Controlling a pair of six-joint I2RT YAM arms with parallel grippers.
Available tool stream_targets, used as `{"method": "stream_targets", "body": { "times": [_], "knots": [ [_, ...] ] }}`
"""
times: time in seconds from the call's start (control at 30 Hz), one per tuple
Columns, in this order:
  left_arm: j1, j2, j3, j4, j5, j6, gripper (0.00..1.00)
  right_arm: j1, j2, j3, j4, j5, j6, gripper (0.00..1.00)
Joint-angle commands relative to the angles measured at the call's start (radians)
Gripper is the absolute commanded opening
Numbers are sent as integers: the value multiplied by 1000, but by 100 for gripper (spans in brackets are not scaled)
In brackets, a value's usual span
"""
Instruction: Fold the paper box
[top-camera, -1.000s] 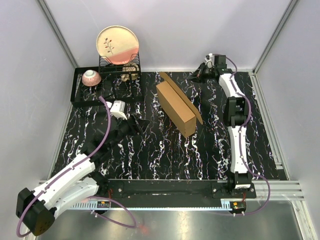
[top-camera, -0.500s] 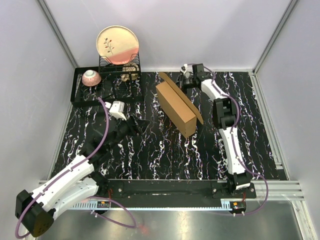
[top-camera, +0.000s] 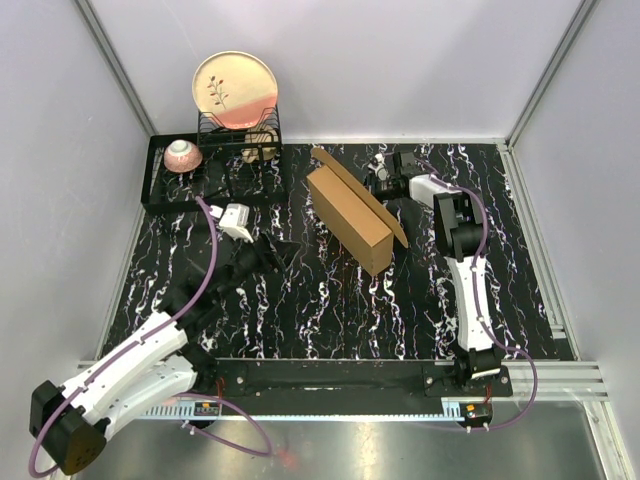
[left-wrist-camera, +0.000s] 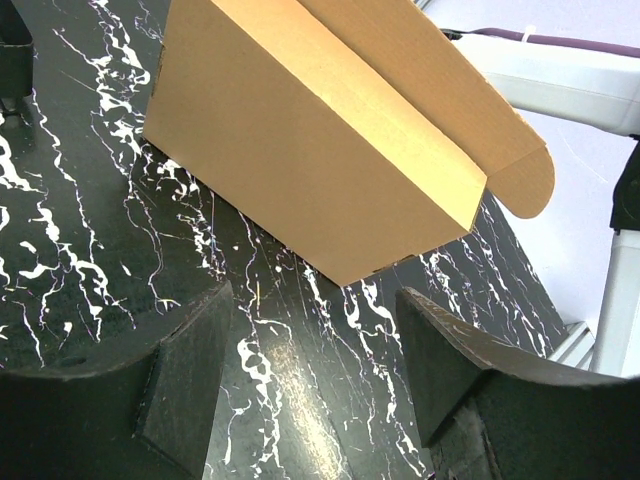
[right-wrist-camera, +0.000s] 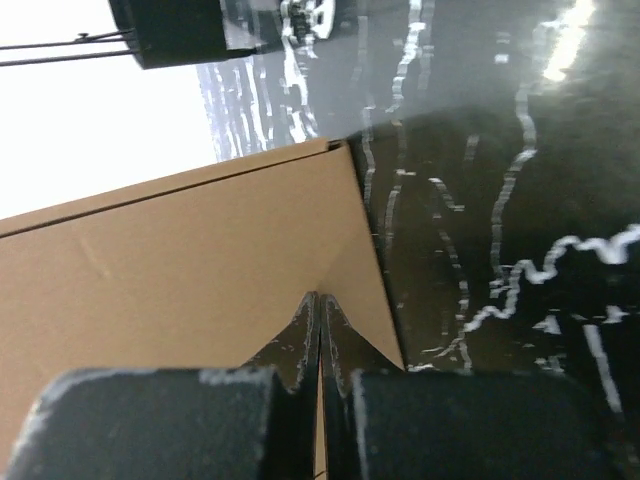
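The paper box (top-camera: 345, 213) is a long brown carton lying on the black marbled table, with its lid flap (top-camera: 385, 215) standing open along the right side. My right gripper (top-camera: 379, 182) is shut, and its tips (right-wrist-camera: 320, 302) press on the flap's brown face (right-wrist-camera: 180, 270) near a corner, with nothing between them. Left of the box, my left gripper (top-camera: 270, 250) hovers open a short way from it. In the left wrist view its fingers (left-wrist-camera: 190, 370) frame bare table, and the box's near end (left-wrist-camera: 320, 170) is just beyond the gripper (left-wrist-camera: 312, 300).
At the back left a black wire dish rack (top-camera: 160, 190) holds an upright pink plate (top-camera: 235, 90) and a small bowl (top-camera: 183, 155). White walls close the table on three sides. The arms' base rail (top-camera: 330, 375) runs along the near edge.
My right arm swung in from the back right corner to the box, and its shut gripper now touches the flap. The box's far end shifted slightly left. The left arm barely moved.
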Motion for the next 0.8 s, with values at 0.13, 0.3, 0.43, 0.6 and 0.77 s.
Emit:
{"method": "stream_targets", "body": {
  "times": [0.13,0.3,0.43,0.6,0.77],
  "knots": [
    [-18,-29,-8,26,8,-4,69,37,-82,-27,181,-128,62,0],
    [-20,-55,-10,10,-1,-1,69,73,-96,-47,165,-153,38,0],
    [-20,-74,-14,3,-5,-3,69,86,-121,-114,168,-153,13,0],
    [-20,-106,-5,-18,-21,-3,69,101,-153,-212,198,-170,2,0],
    [-20,-138,26,-38,-45,20,69,106,-177,-292,208,-188,-17,0]
  ]
}}
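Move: The paper box stands on its long side. Its middle lies about 6 cm back from the right fingertips, 1 cm to their right and slightly above them; its raised lid flap leans out some 8 cm above those fingertips, roughly 2 cm back. The dish rack is about 8 cm farther out and 34 cm left of that hand. From the left gripper the box is some 16 cm ahead, 14 cm right and 18 cm below. Keep the right fingers shut against the far side of the box, left of its middle, and push it round: first ease up and left about 3 cm each, then sweep back some 7 cm while sinking again, turning the hand roughly 10 degrees counter-clockwise. Meanwhile lift the open left gripper back and up a couple of centimetres, clear of the box. ##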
